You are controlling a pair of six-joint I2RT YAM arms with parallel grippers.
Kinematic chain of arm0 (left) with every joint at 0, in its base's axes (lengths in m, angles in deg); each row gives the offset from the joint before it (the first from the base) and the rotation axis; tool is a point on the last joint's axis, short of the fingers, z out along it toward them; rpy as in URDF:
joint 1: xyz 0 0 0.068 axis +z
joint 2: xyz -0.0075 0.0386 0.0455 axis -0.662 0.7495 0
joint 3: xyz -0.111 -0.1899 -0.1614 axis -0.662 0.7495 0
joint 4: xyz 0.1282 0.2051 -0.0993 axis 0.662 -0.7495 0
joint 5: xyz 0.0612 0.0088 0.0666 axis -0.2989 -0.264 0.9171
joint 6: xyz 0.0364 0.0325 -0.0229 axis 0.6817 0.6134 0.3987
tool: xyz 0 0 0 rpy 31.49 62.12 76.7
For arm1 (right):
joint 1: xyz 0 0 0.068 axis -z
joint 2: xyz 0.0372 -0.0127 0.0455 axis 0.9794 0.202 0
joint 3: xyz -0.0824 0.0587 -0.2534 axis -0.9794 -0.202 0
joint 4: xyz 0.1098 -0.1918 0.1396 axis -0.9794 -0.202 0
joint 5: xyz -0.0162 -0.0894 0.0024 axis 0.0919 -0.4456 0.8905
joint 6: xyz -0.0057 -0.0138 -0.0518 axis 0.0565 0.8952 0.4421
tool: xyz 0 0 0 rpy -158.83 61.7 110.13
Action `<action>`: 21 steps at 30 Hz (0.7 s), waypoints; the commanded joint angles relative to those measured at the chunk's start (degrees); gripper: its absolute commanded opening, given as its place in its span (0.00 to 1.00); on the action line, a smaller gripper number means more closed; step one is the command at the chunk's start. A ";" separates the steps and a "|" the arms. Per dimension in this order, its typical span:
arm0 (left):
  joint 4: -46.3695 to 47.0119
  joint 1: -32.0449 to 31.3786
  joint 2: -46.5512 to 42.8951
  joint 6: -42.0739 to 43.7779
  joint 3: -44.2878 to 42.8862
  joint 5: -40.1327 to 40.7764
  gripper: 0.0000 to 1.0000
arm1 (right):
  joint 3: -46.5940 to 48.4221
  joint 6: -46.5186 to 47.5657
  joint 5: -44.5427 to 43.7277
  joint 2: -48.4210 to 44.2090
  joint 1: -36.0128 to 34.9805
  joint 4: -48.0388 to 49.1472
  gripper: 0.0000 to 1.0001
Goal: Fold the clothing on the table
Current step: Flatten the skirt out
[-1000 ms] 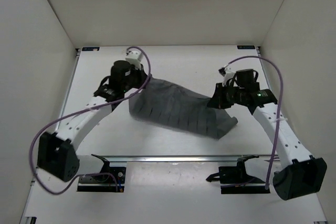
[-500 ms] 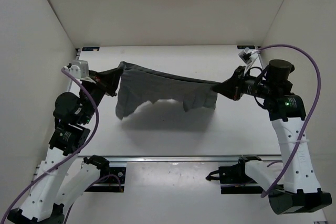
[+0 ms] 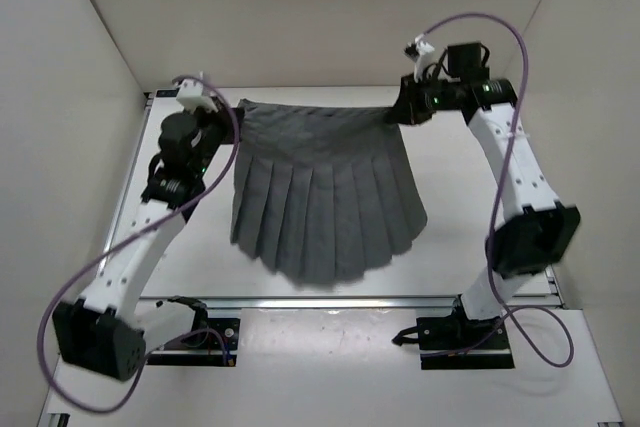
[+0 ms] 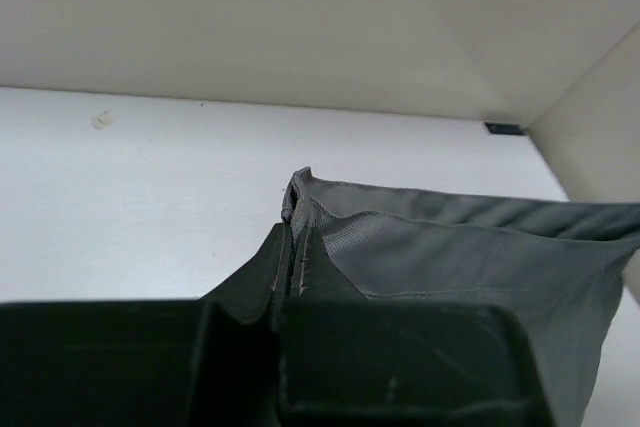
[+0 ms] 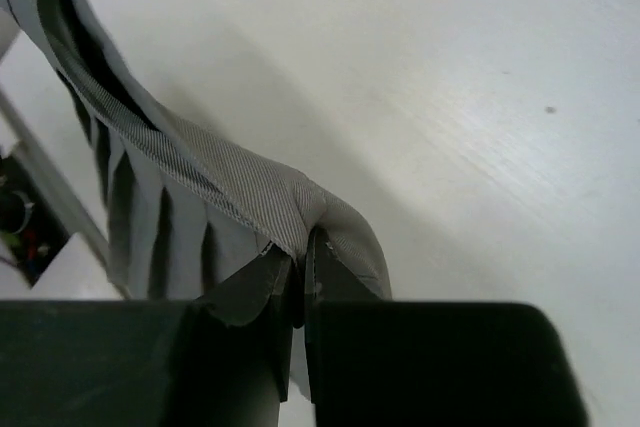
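Note:
The clothing is a grey pleated skirt, held up over the middle of the white table, waistband at the far side, hem fanned toward the near edge. My left gripper is shut on the waistband's left corner. My right gripper is shut on the waistband's right corner. The waistband stretches taut between the two grippers. In the right wrist view the pleats hang down to the left of the fingers.
White walls close the table in at left, back and right. A metal rail runs along the near edge, with the arm mounts just below it. Bare table lies on either side of the skirt.
Both grippers carried the skirt up off the table, stretched it between them, then moved to the far side. The skirt went from hanging bunched to hanging open with its pleats fanned.

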 commanded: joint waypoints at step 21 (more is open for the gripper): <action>4.63 -4.26 -4.89 -4.74 22.90 1.57 0.00 | -30.44 -3.80 -11.11 -10.57 -4.64 11.46 0.00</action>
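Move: Below and behind both hands hangs the skirt, its waistband held up between them by the two corners. From the left hand the skirt's middle lies about 8 cm back, 16 cm to the right and 14 cm lower; from the right hand, about 8 cm back, 16 cm to the left and 14 cm lower. The middle of the pleated hem trails some 15 cm back and 27 cm below each, again 16 cm inward. Flinging the skirt with both hands together, fingers staying shut on the waistband corners: a quick swing forward of about 7 cm, curving up to a peak some 10 cm higher, then a fast pull down of nearly 20 cm, easing back towards the robot. The fingertips tilt up at the top, more on the right hand, and tip down again on the descent. ##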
